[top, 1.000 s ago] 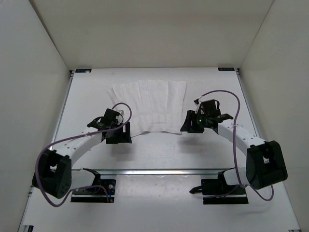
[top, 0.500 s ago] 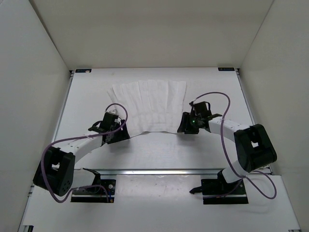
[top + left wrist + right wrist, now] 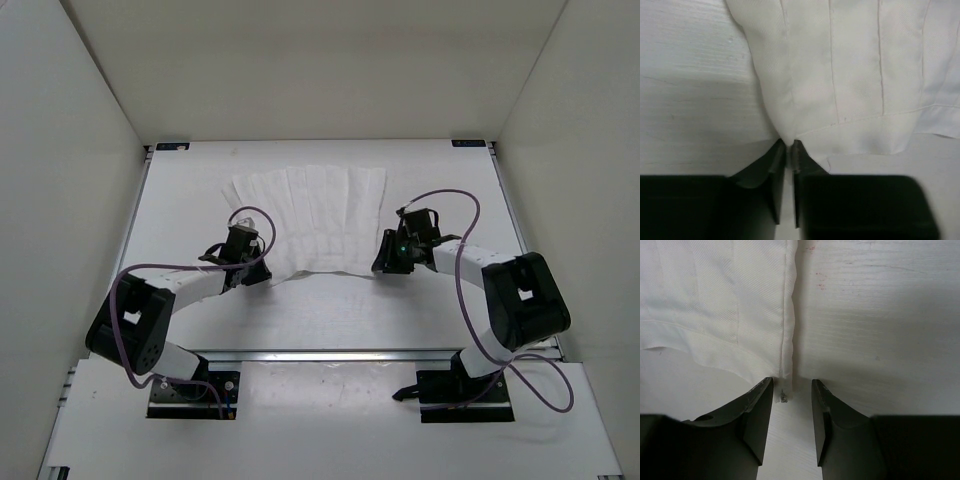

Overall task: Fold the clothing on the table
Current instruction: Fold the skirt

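Observation:
The clothing (image 3: 315, 215), a white pleated garment, lies spread flat on the table (image 3: 180, 200) and flares wider toward the far side. My left gripper (image 3: 258, 272) is at its near left corner. In the left wrist view the clothing (image 3: 840, 75) bunches to a point that runs in between the nearly closed jaws of the left gripper (image 3: 789, 145), which is shut on it. My right gripper (image 3: 383, 264) is at the near right corner. In the right wrist view the right gripper (image 3: 792, 385) is open, with the hemmed corner of the clothing (image 3: 715, 300) lying between its fingers.
Thin metal rails run along the table's left edge (image 3: 133, 230) and right edge (image 3: 512, 220), and a metal bar (image 3: 350, 353) crosses in front of the arm bases. White walls enclose the table on three sides. Purple cables loop off both arms.
The left gripper moved in to the near left corner and closed on the fabric. The right gripper's jaws narrowed around the near right corner, and its arm drew in.

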You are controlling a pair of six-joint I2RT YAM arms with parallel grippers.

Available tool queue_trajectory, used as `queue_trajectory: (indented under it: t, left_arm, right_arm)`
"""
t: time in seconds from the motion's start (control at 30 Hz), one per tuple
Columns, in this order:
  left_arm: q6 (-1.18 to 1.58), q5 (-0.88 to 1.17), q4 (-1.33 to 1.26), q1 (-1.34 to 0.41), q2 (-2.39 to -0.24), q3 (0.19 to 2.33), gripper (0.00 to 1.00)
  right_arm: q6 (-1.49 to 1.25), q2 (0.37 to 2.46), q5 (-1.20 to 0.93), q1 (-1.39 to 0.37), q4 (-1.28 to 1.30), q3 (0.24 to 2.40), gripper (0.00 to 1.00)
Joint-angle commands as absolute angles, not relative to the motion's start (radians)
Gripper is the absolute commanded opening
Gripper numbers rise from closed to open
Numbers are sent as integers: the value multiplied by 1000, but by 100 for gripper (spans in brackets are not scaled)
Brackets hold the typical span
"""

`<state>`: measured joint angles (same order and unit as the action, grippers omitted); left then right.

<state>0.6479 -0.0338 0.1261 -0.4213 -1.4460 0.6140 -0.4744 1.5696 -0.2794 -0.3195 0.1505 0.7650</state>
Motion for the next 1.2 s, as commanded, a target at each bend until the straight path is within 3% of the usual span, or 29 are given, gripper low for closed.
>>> queue_trajectory:
  t: [0.0, 0.07, 0.1, 0.17, 0.2, 0.87, 1.17]
  left_arm:
    - [657, -20, 132, -428, -1453, 609, 16]
    - [657, -17, 132, -425, -1450, 615, 1]
    - [652, -9, 138, -419, -1453, 615, 0]
    - [638, -14, 161, -417, -1448, 620, 0]
    - [621, -5, 170, -414, -1442, 627, 0]
    - [548, 54, 724, -522, -864, 673, 0]
    - [587, 184, 838, -509, -710, 681, 0]
  right_arm:
    - [-454, 1586, -250, -342, 133, 781, 34]
    - [-453, 1600, -248, -359, 123, 785, 26]
    - [-453, 1608, -249, -357, 126, 788, 22]
    - [-442, 1625, -270, -358, 146, 816, 2]
    - [-433, 1629, -271, -362, 155, 816, 0]
    - [-483, 844, -273, -468, 834, 718, 0]
    - [-413, 630, -417, -290, 1097, 675, 0]
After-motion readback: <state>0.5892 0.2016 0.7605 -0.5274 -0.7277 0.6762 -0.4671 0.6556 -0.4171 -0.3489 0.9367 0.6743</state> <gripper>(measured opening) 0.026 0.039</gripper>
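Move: At the left fingertips, within about 1 cm, is the skirt's near left corner, already between the half-shut fingers; the near right corner is roughly 22 cm to that hand's right, level with it. The right hand has this near right corner about 1 cm to its left and 1 cm below, by its left finger. The far left corner lies some 25 cm ahead and 11 cm left of the left hand; the far right corner is about 28 cm ahead and 4 cm right of the right hand. Closing on both near corners of the skirt, the left fingers pinch almost on the spot while the right hand first eases about 1 cm left and then shuts. Both then lift the hem and draw it back towards the bases: left about 12 cm up and 12 cm back, turning some 15 degrees clockwise; right rising about 11 cm early, then mostly back, some 18 cm in all, keeping their pinch. ##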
